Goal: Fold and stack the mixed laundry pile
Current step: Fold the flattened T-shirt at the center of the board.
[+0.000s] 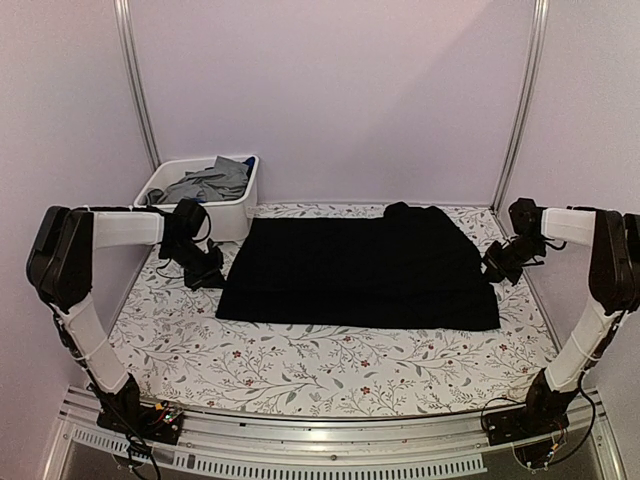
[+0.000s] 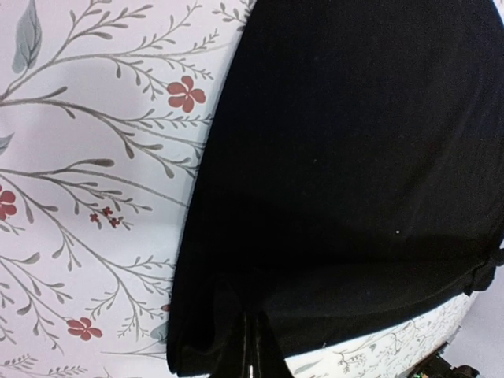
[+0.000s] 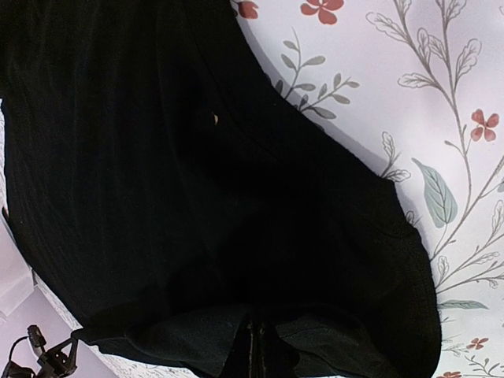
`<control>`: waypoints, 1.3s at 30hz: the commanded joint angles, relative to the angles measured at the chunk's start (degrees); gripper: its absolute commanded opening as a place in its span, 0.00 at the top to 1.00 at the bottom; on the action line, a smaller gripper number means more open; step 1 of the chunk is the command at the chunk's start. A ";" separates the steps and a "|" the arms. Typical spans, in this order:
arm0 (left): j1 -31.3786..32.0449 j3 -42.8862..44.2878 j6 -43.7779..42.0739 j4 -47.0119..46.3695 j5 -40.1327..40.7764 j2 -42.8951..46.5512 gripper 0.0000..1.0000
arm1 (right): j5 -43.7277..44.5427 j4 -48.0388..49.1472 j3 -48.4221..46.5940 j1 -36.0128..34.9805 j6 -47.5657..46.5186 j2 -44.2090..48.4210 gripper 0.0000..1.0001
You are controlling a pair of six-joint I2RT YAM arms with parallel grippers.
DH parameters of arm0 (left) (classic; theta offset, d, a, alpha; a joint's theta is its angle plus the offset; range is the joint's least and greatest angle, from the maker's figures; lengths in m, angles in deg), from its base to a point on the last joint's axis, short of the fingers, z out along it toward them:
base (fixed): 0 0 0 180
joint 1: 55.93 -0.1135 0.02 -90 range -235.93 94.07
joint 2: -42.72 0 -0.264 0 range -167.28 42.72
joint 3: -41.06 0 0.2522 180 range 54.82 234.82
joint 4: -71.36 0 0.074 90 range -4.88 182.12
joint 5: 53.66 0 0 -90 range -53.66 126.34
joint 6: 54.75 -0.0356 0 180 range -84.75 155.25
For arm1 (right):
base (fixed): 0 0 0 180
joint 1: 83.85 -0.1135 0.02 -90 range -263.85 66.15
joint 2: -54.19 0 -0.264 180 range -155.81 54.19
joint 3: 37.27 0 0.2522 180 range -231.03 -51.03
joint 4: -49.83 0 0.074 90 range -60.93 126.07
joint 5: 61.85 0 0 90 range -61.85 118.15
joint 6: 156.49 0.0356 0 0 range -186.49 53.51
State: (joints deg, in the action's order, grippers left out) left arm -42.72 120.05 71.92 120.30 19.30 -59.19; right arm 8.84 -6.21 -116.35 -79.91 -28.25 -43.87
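Note:
A black T-shirt (image 1: 360, 265) lies spread flat across the floral table. My left gripper (image 1: 207, 272) is at its left edge. In the left wrist view the jaws are shut (image 2: 253, 327) and the black cloth (image 2: 354, 157) bunches into a fold around their tips. My right gripper (image 1: 497, 263) is at the shirt's right edge. The right wrist view shows it shut (image 3: 256, 329) on a raised fold of the black cloth (image 3: 157, 157). The rest of the laundry pile, grey garments (image 1: 212, 180) with a sliver of blue (image 1: 251, 160), sits in the bin.
A white plastic bin (image 1: 226, 215) stands at the back left corner, just behind my left wrist. The floral tablecloth (image 1: 330, 370) shows in front of the shirt. Metal frame posts (image 1: 137, 90) rise at both back corners.

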 commanded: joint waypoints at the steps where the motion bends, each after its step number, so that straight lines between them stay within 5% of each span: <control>1: -1.15 0.95 -0.99 -1.12 1.30 -1.05 1.00 | -0.71 1.91 -1.93 0.63 -0.69 -1.45 1.00; 24: -1.87 5.50 -2.69 -2.58 0.29 -6.32 1.00 | -2.63 2.61 -9.26 0.63 -2.22 -8.52 1.00; 26: -2.28 6.42 -3.16 -1.56 0.17 -6.59 0.93 | -3.41 1.91 -10.42 0.69 -3.28 -8.72 0.93; 29: -3.57 4.23 -2.87 -1.60 -0.53 -3.66 0.70 | -3.41 0.50 -10.04 1.48 -4.71 -6.76 0.61; 31: -4.54 1.01 -2.76 -1.05 -1.59 -0.20 0.64 | -2.17 -0.75 -7.46 1.91 -4.92 -3.07 0.41; 39: -5.08 -11.40 -1.86 0.26 -5.19 8.11 0.57 | 0.49 -6.05 7.81 2.21 -1.66 9.19 0.42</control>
State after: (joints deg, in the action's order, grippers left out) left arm -47.74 113.73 69.40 119.93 17.27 -53.97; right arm 7.11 -8.27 -114.58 -77.79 -31.66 -38.71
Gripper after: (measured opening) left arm 0.432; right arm 0.592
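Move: My left hand still pinches the left corner of the T-shirt's raised edge; its lay-down spot is about 3 cm ahead and 1 cm below. The shirt's middle lies some 32 cm right and 5 cm ahead, the white basket 22 cm ahead and 5 cm left. My right hand still holds the other corner: its lay-down spot is 4 cm ahead, 1 cm down, with the shirt's middle 32 cm left and about 1 cm ahead. Both my hands keep their pinch and ease the T-shirt's edge forward over its lower layer, the left about 3 cm after sinking a little, the right some 4.5 cm. Then the fingers open and let the corners go as I draw both hands back about 5 cm, the left also sliding a few centimetres outward past the shirt's side and the right rising slightly. ##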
